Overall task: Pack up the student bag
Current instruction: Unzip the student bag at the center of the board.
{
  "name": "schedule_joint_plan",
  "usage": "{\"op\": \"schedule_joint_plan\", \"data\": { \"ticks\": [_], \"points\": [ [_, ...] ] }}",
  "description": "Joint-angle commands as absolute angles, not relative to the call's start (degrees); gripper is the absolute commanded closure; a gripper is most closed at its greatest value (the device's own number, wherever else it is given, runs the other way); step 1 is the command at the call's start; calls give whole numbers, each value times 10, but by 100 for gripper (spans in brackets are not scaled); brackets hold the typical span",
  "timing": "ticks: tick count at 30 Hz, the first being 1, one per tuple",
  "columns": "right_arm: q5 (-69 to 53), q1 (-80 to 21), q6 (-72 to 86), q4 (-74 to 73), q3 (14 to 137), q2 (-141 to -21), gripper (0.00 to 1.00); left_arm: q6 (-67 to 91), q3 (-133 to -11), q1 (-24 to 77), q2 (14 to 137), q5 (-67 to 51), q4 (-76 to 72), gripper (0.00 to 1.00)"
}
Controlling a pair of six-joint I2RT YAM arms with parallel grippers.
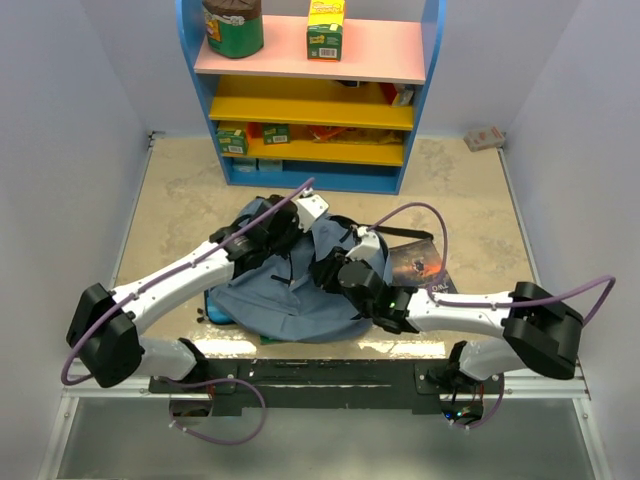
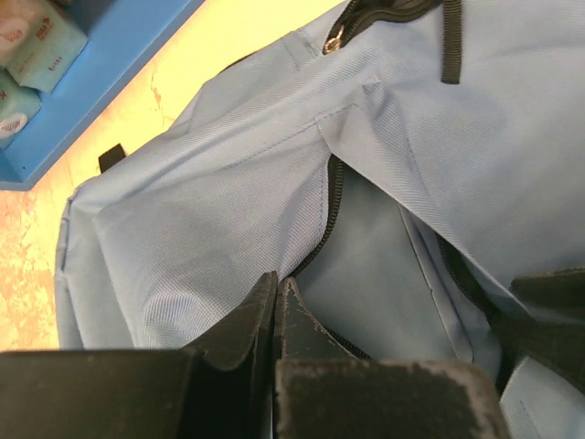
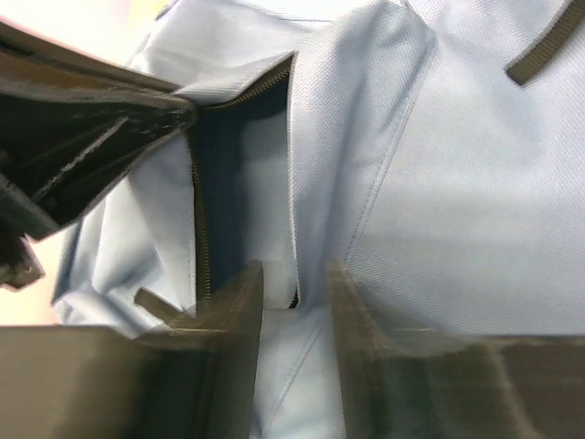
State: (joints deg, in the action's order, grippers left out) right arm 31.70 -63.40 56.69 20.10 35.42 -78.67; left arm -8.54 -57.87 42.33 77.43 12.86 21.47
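Observation:
The student bag (image 1: 290,295) lies slumped in the middle of the table, grey-blue with black straps. In the left wrist view the bag (image 2: 219,201) fills the frame, and its zip (image 2: 327,215) gapes onto a grey lining. My left gripper (image 2: 275,280) is shut right at that zip edge, with a sliver of bag fabric pinched between the fingers. From above, the left gripper (image 1: 278,238) sits at the bag's far side. My right gripper (image 3: 294,279) is blurred, fingers apart, with a fold of the bag (image 3: 457,183) lying between them. From above, the right gripper (image 1: 335,272) is over the bag's right half.
A dark-covered book (image 1: 420,265) lies just right of the bag, partly under the right arm. A blue shelf unit (image 1: 310,100) holding a green can (image 1: 233,25) and boxes stands behind. A small box (image 1: 485,138) sits at the far right. Something teal (image 1: 212,305) pokes out at the bag's left edge.

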Motion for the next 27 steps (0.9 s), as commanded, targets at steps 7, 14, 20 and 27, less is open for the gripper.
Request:
{"op": "schedule_joint_plan", "data": {
  "ticks": [7,14,20,27],
  "points": [
    [345,-628,512,112,366,-656,38,-76,-575,408,723,151,207,100],
    [430,-623,600,-117,356,-549,42,-79,-591,357,703,142,215,100],
    [414,-624,612,-211,353,-588,42,-80,-592,347,692,120,227,100],
    [350,-625,649,-204,323,-632,42,-88,-591,334,685,127,227,100]
  ]
}}
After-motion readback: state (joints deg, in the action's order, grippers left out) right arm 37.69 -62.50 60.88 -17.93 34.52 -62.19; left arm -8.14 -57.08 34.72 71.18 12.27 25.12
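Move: The student bag's right zipper edge lies about 13 cm to the right of the right hand, 4 cm back and 5 cm lower. From that hand the Tale of Two Cities book is some 26 cm right, level with it; the black strap is about 20 cm right and 11 cm ahead; the mostly covered green book is about 4 cm left and 9 cm back. From the left hand, already pinching the opening's cloth, the bag's left edge lies about 18 cm left, 10 cm back. Spread the right fingers wider off the loose flap, lift the gripper about 7 cm and carry it some 11 cm right, then lower it well, easing slightly back and rolling its left side down some 20 degrees, to bring the open fingers astride the bag's right edge. Keep the left fingers shut on the cloth and draw it left about 5 cm and a little up. ##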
